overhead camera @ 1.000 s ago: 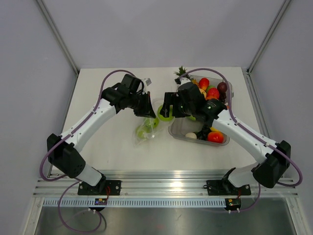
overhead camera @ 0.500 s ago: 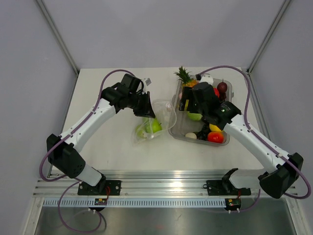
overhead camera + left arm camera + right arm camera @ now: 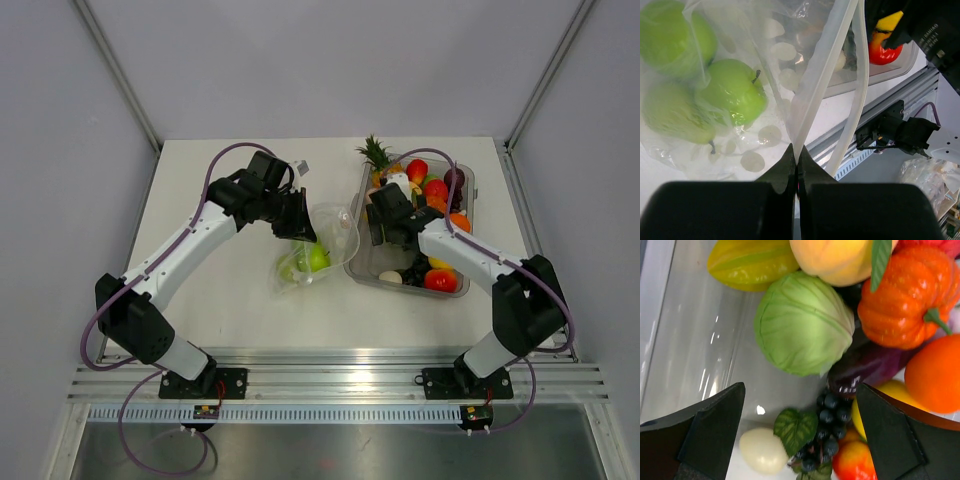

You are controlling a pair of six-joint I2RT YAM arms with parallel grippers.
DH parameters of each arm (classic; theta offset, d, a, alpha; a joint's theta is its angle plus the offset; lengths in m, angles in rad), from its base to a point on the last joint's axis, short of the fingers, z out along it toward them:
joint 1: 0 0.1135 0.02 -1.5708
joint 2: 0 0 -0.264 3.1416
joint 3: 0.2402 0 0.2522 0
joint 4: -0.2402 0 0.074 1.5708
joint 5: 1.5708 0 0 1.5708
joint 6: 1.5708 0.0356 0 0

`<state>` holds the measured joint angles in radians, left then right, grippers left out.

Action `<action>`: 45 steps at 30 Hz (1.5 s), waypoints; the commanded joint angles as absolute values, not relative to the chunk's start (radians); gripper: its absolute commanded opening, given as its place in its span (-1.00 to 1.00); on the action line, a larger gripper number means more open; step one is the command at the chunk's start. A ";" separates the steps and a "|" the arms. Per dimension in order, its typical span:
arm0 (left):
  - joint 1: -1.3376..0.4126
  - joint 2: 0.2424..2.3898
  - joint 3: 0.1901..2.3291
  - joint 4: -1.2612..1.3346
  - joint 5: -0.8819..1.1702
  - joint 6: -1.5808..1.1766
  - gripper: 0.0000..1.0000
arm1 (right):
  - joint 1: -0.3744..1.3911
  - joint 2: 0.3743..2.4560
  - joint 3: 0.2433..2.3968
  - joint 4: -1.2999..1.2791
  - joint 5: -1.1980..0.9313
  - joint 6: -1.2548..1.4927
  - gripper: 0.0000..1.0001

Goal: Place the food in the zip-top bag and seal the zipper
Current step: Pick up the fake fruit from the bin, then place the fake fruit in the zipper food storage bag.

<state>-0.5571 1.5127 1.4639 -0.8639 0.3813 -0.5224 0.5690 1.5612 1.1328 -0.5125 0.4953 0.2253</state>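
The clear zip-top bag (image 3: 325, 240) lies left of the tray, its mouth held up. My left gripper (image 3: 297, 222) is shut on the bag's mouth edge, pinching the white zipper strip (image 3: 820, 70) between its fingertips (image 3: 797, 155). Two green apples (image 3: 735, 92) and a green pear lie inside the bag. My right gripper (image 3: 380, 232) hangs open over the tray's near-left part, nothing between its fingers (image 3: 710, 430). Below it lie a pale green cabbage (image 3: 802, 322), dark grapes (image 3: 832, 425), an orange pumpkin (image 3: 905, 300), a purple eggplant (image 3: 870, 370) and a white egg (image 3: 762, 450).
The rigid clear tray (image 3: 372, 262) stands at the right, holding more food: a pineapple (image 3: 375, 155), red and yellow pieces (image 3: 440, 280). A yellow-green starfruit (image 3: 752, 260) lies by the tray wall. The metal rail (image 3: 340, 385) runs along the near edge.
My right gripper has pulled back from the bag's mouth to over the tray and opened wider. The left gripper keeps its hold on the bag edge.
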 commanded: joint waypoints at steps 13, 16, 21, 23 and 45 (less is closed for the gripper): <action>-0.558 1.494 1.505 -0.853 0.374 -0.494 -1.00 | 0.485 1.758 1.160 -0.216 0.538 0.031 0.99; -0.558 1.499 1.508 -0.854 0.379 -0.495 -1.00 | 0.482 1.779 1.157 -0.206 0.531 0.032 0.97; -0.558 1.497 1.499 -0.851 0.379 -0.499 -1.00 | 0.483 1.740 1.135 -0.219 0.497 0.074 0.45; -0.558 1.497 1.496 -0.853 0.377 -0.499 -1.00 | 0.483 1.715 1.131 -0.232 0.486 0.098 0.30; -0.558 1.489 1.477 -0.836 0.377 -0.500 -1.00 | 0.485 1.106 1.184 -0.495 0.100 0.345 -0.16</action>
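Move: The cabbage lies about 6 cm ahead of the open right hand, some 5 cm below it and nearly in line, 1 cm to its right. The star fruit is 5 cm ahead and 5 cm left of the cabbage, the peach 8 cm beyond and 2 cm right of it, the pumpkin 5 cm beyond and 8 cm right of it, the grapes 9 cm nearer and 3 cm right of it. From the left hand the cabbage is roughly 22 cm right, 5 cm ahead and 12 cm lower. The cabbage is straddled by the right hand's wide-open fingers as they slide some 5 cm forward and 4 cm down into the bin, then pinched between both pads. The hand lifts it about 15 cm and draws it some 8 cm back, the wrist tipping upward and rolling its left side up by about 25 degrees. ##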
